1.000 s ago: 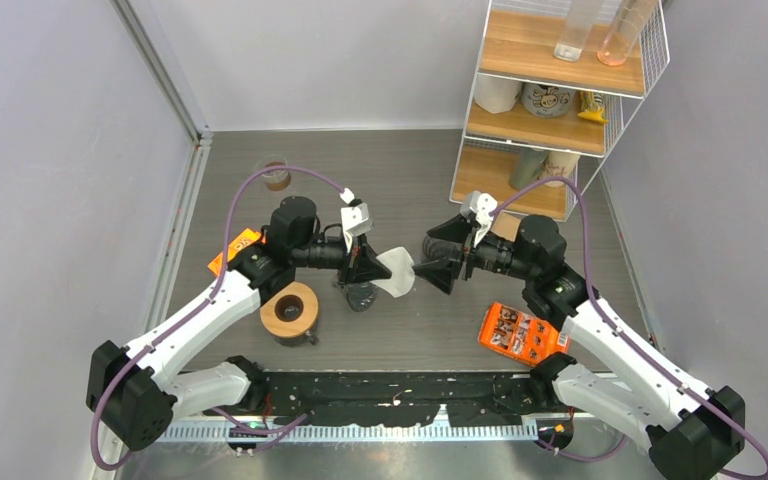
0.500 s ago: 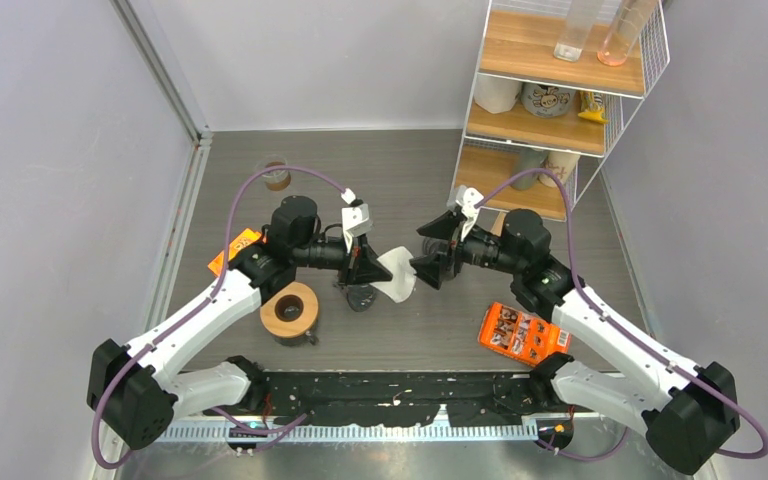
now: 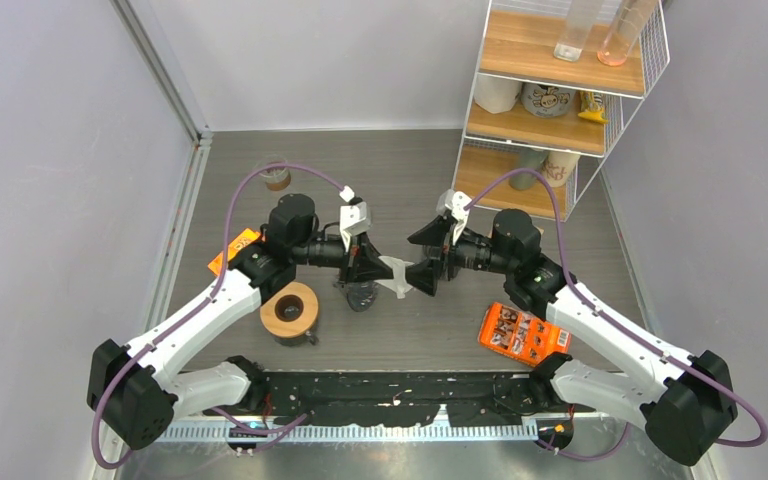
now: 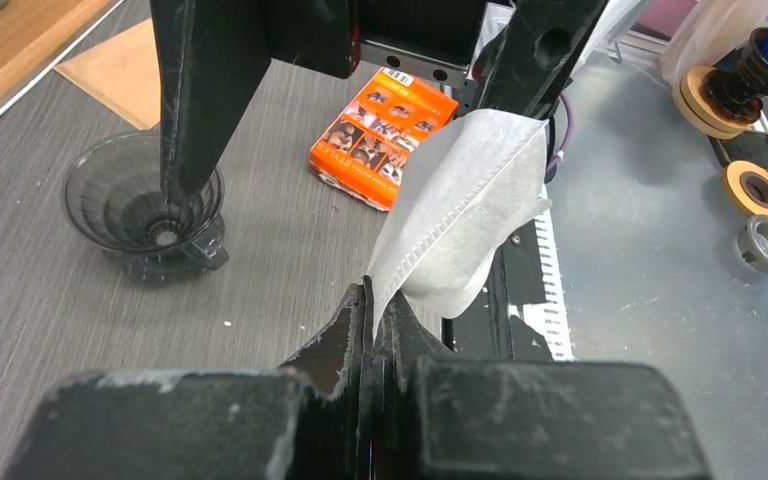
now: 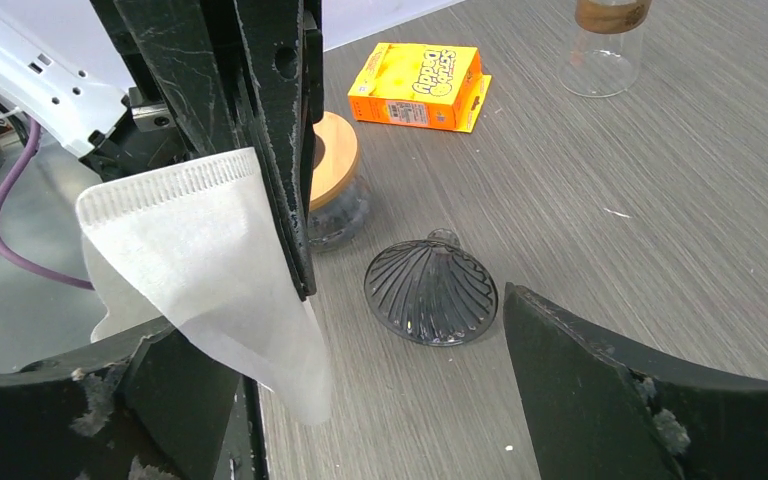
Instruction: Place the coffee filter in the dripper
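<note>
A white paper coffee filter (image 4: 460, 200) sticks out of my left gripper (image 4: 372, 298), which is shut on its seamed corner. In the top view the filter (image 3: 396, 275) hangs in the air between the two grippers. My right gripper (image 3: 423, 262) is open wide, and the filter's free end (image 5: 200, 270) lies inside its jaws, close against one finger (image 5: 160, 400). The other finger (image 5: 600, 380) stands well apart. The dripper (image 5: 430, 290), a dark ribbed glass cone, rests on the table below the right gripper, also seen from the left wrist as the dripper (image 4: 145, 205).
A wooden-lidded glass jar (image 3: 289, 310) stands by the left arm. A yellow box (image 3: 235, 250) and a small glass (image 3: 276, 176) lie further left and back. An orange packet (image 3: 522, 333) sits by the right arm. A wire shelf (image 3: 550, 100) fills the back right.
My right arm has moved left towards the filter, and its open jaws now straddle the filter's free end. The left arm and the filter have stayed put.
</note>
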You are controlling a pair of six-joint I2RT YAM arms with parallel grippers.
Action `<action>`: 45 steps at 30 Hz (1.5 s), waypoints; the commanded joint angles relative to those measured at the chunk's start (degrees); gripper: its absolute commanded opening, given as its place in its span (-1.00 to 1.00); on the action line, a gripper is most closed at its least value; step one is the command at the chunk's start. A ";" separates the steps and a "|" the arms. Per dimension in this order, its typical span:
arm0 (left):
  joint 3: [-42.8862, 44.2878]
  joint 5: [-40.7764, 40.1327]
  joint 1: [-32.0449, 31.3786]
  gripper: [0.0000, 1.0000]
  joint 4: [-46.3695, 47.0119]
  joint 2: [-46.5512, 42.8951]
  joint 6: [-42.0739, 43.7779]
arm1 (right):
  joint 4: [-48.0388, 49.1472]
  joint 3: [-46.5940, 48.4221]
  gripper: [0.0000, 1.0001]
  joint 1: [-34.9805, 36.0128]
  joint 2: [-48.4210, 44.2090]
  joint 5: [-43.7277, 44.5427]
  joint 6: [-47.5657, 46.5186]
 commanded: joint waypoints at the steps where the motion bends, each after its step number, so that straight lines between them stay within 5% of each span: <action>1: 0.70 3.77 0.19 -1.00 4.62 -1.62 -1.23 | 1.34 0.68 0.93 0.41 -0.72 1.24 1.24; 22: 0.83 10.49 0.19 -1.00 2.69 -1.04 2.42 | 4.34 0.12 0.43 0.42 -4.66 -6.11 4.93; 31: 0.65 15.65 0.18 -1.00 2.48 -1.31 5.01 | -0.64 1.84 -0.13 0.40 -5.29 -14.05 1.58; 45: 4.23 16.22 0.16 -1.00 -0.50 2.22 7.22 | 5.15 2.12 -0.39 0.59 -2.90 -18.20 4.97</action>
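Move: The filter, its narrow end still pinched in the left fingers, has its middle about 4 cm to the left of the wide-open right hand and 3 cm back, nearly level. From the right hand, the dripper stands roughly 10 cm ahead, 7 cm right and 20 cm below; the upturned glass cone is 3 cm ahead, 11 cm left and 22 cm below. From the left hand, the filter's middle is about 4 cm right and 2 cm back. The right fingers close about two-thirds of the way around the filter's free end, the near finger seeming to sit inside the paper pocket, without yet shutting on it. Meanwhile the right hand draws back some 6 cm and rises 2 cm, swinging about 15 degrees counter-clockwise. The left hand keeps its pinch and carries the filter back about 3.5 cm and slightly up, turning about 15 degrees clockwise. ##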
